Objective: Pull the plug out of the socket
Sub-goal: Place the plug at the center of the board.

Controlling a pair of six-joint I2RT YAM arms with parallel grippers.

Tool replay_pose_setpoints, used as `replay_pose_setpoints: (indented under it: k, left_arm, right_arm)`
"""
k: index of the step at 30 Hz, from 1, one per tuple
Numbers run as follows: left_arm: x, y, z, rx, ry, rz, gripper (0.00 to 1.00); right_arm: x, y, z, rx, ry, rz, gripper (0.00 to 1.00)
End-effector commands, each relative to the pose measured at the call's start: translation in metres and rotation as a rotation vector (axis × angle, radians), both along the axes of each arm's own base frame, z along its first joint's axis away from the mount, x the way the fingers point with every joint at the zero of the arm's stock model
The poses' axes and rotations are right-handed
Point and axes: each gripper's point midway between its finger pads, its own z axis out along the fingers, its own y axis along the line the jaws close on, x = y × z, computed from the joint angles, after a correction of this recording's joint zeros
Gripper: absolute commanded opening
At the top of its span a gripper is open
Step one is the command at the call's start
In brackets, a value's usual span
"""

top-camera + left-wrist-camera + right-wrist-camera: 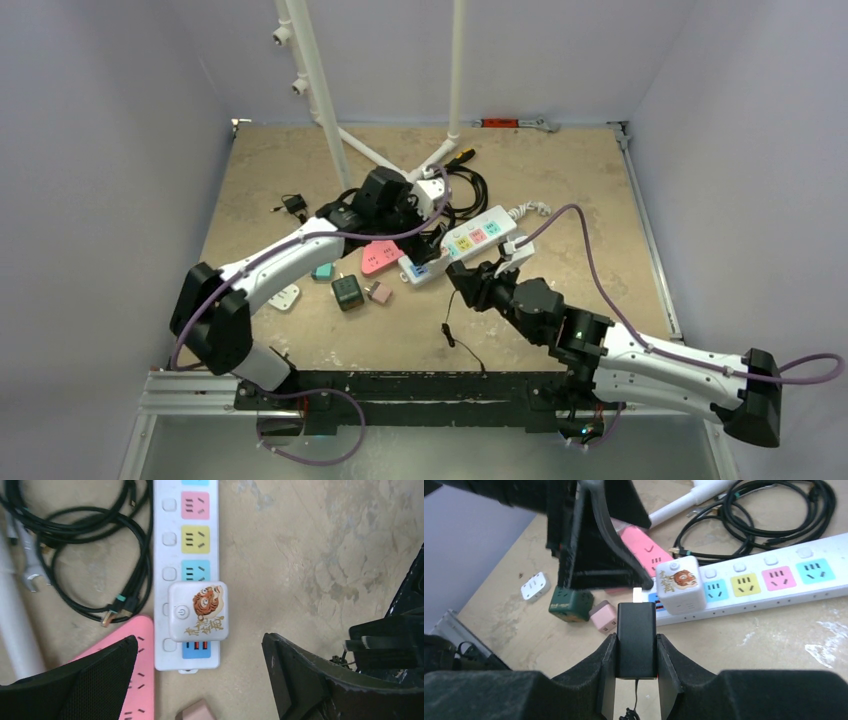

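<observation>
My right gripper (636, 641) is shut on a black plug (636, 622), whose pale prong tip shows free just short of the white socket strip (784, 594). A thin black cord (455, 335) hangs from the plug. The strip lies on the table with coloured sockets, and a white cube charger with a tiger picture (198, 611) is plugged in near its blue end. My left gripper (198, 645) hovers over that end, open wide, its fingers (100, 680) either side of the strip and touching nothing.
A pink power strip (137, 675) lies beside the white one. A green cube (570, 602), a small pink cube (604, 616) and a white adapter (535, 586) sit near it. Coiled black cables (90, 545), a wrench (30, 565) and white stand tubes (330, 110) lie behind.
</observation>
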Motion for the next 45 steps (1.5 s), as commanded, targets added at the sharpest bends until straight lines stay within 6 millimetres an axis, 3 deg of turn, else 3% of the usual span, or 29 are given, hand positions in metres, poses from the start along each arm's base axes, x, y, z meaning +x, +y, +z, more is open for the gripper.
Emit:
replay_pose_setpoints:
  k: [1, 4, 6, 9, 17, 23, 26, 33, 40, 45]
  left_arm:
    - [0.024, 0.008, 0.069, -0.193, -0.189, 0.084, 0.95]
    - [0.044, 0.036, 0.095, -0.254, -0.29, 0.234, 0.95]
    - [0.059, 0.066, 0.108, -0.242, -0.374, 0.405, 0.94]
    - [0.066, 0.099, 0.125, -0.231, -0.483, 0.565, 0.94]
    - [0.068, 0.121, 0.144, -0.299, -0.547, 0.695, 0.96]
    - [0.068, 0.154, 0.164, -0.363, -0.594, 0.814, 0.97]
    - [0.067, 0.157, 0.163, -0.38, -0.597, 0.827, 0.97]
    - [0.07, 0.157, 0.161, -0.357, -0.583, 0.826, 0.97]
    - [0.069, 0.156, 0.161, -0.351, -0.579, 0.823, 0.97]
    - [0.069, 0.153, 0.159, -0.353, -0.572, 0.808, 0.97]
  right_arm:
    - [0.0, 0.024, 0.044, 0.091, -0.075, 0.075, 0.0]
    - [0.005, 0.037, 0.045, 0.114, -0.08, 0.072, 0.0]
    - [0.014, 0.043, 0.044, 0.125, -0.082, 0.031, 0.0]
    - [0.024, 0.058, 0.045, 0.134, -0.09, 0.005, 0.0]
    - [0.047, 0.116, 0.069, 0.129, -0.162, -0.011, 0.0]
    - [0.069, 0.161, 0.035, 0.099, -0.15, -0.034, 0.0]
    - [0.073, 0.19, 0.006, 0.069, -0.12, 0.012, 0.0]
    - [0.077, 0.232, -0.024, 0.028, -0.105, 0.091, 0.0]
    - [0.093, 0.255, -0.066, -0.024, -0.047, 0.071, 0.0]
    - [0.103, 0.266, -0.082, -0.04, -0.013, 0.078, 0.0]
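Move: The right hand still holds the black plug and takes it to the bare patch between the teal adapter and the pink board, about 25 cm to its left, 11 cm ahead and 19 cm below. On the table around it, from this hand, are the teal adapter, 27 cm left and 7 ahead; the pink board, 14 left and 11 ahead; and the green adapter, 21 left and 1 ahead. From the left hand, the patch lies roughly 21 cm left, 1 cm ahead and 14 cm down. Keeping its grip on the black plug, the right hand sweeps about 25 cm to the left and some 9 cm forward, nearly level with a slight rise at first, then sinking past the pink board towards the bare patch beside the teal adapter, its wrist hardly turning. The empty left hand clears out of the way, wide open, going left, up and a little forward from above the white power strip while it swings about 45 degrees counter-clockwise and its fingers tip upward, then waits. ##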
